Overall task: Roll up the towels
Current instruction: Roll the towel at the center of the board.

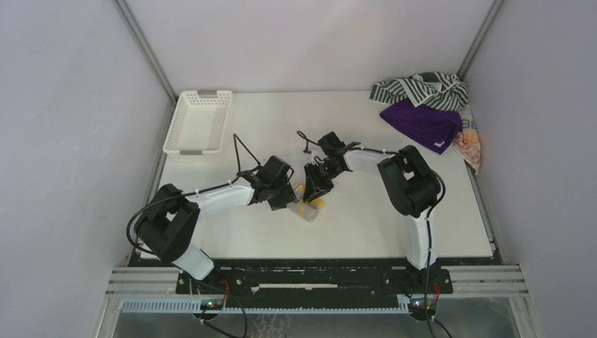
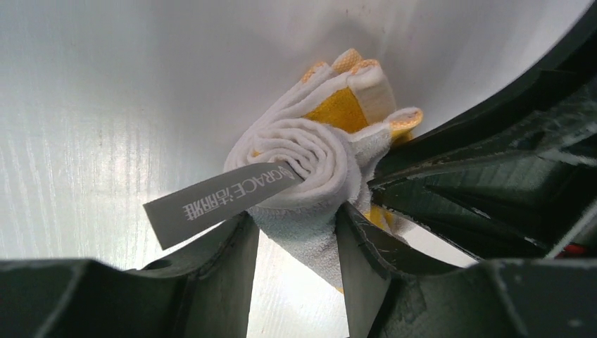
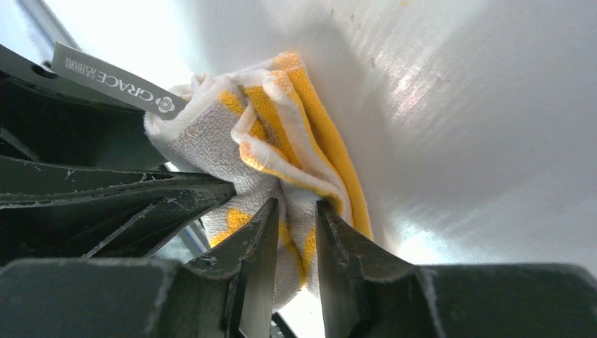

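Note:
A yellow-and-white towel (image 1: 308, 208) lies rolled up in the middle of the table, both grippers meeting at it. In the left wrist view the roll's spiral end (image 2: 310, 151) faces me with a grey label (image 2: 218, 199) sticking out. My left gripper (image 2: 296, 239) is shut on the roll's white lower edge. My right gripper (image 3: 297, 225) is opening at a fold of the same towel (image 3: 281, 134) from the other side. A green-and-white striped towel (image 1: 421, 89), a purple towel (image 1: 421, 124) and an orange patterned towel (image 1: 470, 144) lie heaped at the back right.
A white lattice basket (image 1: 199, 121) stands at the back left corner. Grey walls close in the table on three sides. The right arm's fingers (image 2: 493, 176) crowd the right side of the left wrist view.

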Robot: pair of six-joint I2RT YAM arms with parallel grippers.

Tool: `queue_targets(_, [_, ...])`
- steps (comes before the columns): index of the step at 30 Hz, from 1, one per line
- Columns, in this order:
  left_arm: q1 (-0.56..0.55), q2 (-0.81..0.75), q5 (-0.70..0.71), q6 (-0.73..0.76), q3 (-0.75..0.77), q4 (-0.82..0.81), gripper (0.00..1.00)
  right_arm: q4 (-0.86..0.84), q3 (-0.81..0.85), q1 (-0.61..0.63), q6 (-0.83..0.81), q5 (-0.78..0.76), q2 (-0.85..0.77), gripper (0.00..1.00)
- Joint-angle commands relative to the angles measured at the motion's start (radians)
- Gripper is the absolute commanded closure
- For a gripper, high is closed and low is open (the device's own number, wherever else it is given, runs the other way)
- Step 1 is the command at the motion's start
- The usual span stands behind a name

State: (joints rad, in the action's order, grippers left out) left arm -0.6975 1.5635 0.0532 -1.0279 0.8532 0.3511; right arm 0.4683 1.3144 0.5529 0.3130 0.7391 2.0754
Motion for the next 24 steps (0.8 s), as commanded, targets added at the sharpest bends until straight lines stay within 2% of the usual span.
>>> queue_targets(1, [-0.018, 0.031, 0.026, 0.027, 0.031, 0.109, 0.52, -0.023, -0.021, 0.032, -0.115, -0.269, -0.15, 0.73])
queue_targets(4, [-0.017, 0.059, 0.015, -0.008, 0.041, 0.114, 0.52, -0.012, -0.068, 0.091, -0.121, -0.397, -0.286, 0.7])
queue_targets(8, [-0.017, 0.06, 0.019, -0.02, 0.049, 0.113, 0.52, -0.038, -0.168, 0.189, -0.131, -0.618, -0.445, 0.57])
queue_targets(11, [-0.018, 0.056, 0.022, -0.014, 0.061, 0.121, 0.51, -0.081, -0.241, 0.28, -0.144, -0.76, -0.526, 0.51])
queue_targets(18, [-0.017, 0.068, -0.002, -0.014, 0.068, 0.109, 0.51, -0.264, -0.401, 0.471, -0.182, -0.973, -0.595, 0.44])
queue_targets(24, [-0.017, 0.076, -0.016, -0.017, 0.066, 0.103, 0.51, -0.388, -0.445, 0.585, -0.243, -1.125, -0.58, 0.42])
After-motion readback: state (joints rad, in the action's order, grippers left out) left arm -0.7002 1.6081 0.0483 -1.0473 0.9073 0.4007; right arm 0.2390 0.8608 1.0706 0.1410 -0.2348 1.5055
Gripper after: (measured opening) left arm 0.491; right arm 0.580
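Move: The yellow-and-grey rolled towel is already between the right fingers: its middle is about 2 cm back and 1 cm left of that hand, roughly 1 cm lower. Its near end lies some 5 cm straight back and 2 cm down; the loose yellow edge is level, about 2 cm to the right. From the left hand, which pinches the roll near its labelled far end, the middle lies about 3 cm right, level fore and aft, 1 cm lower. The right fingers open and come free of the towel's side. The hand rises about 8 cm, arcs back some 6.5 cm in all towards the robot and slightly right, then sinks about 4 cm towards the roll's near end. On the way it swings by more than 50 degrees, from pointing left and down to pointing more forward. The left hand stays put, still pinching the roll. ##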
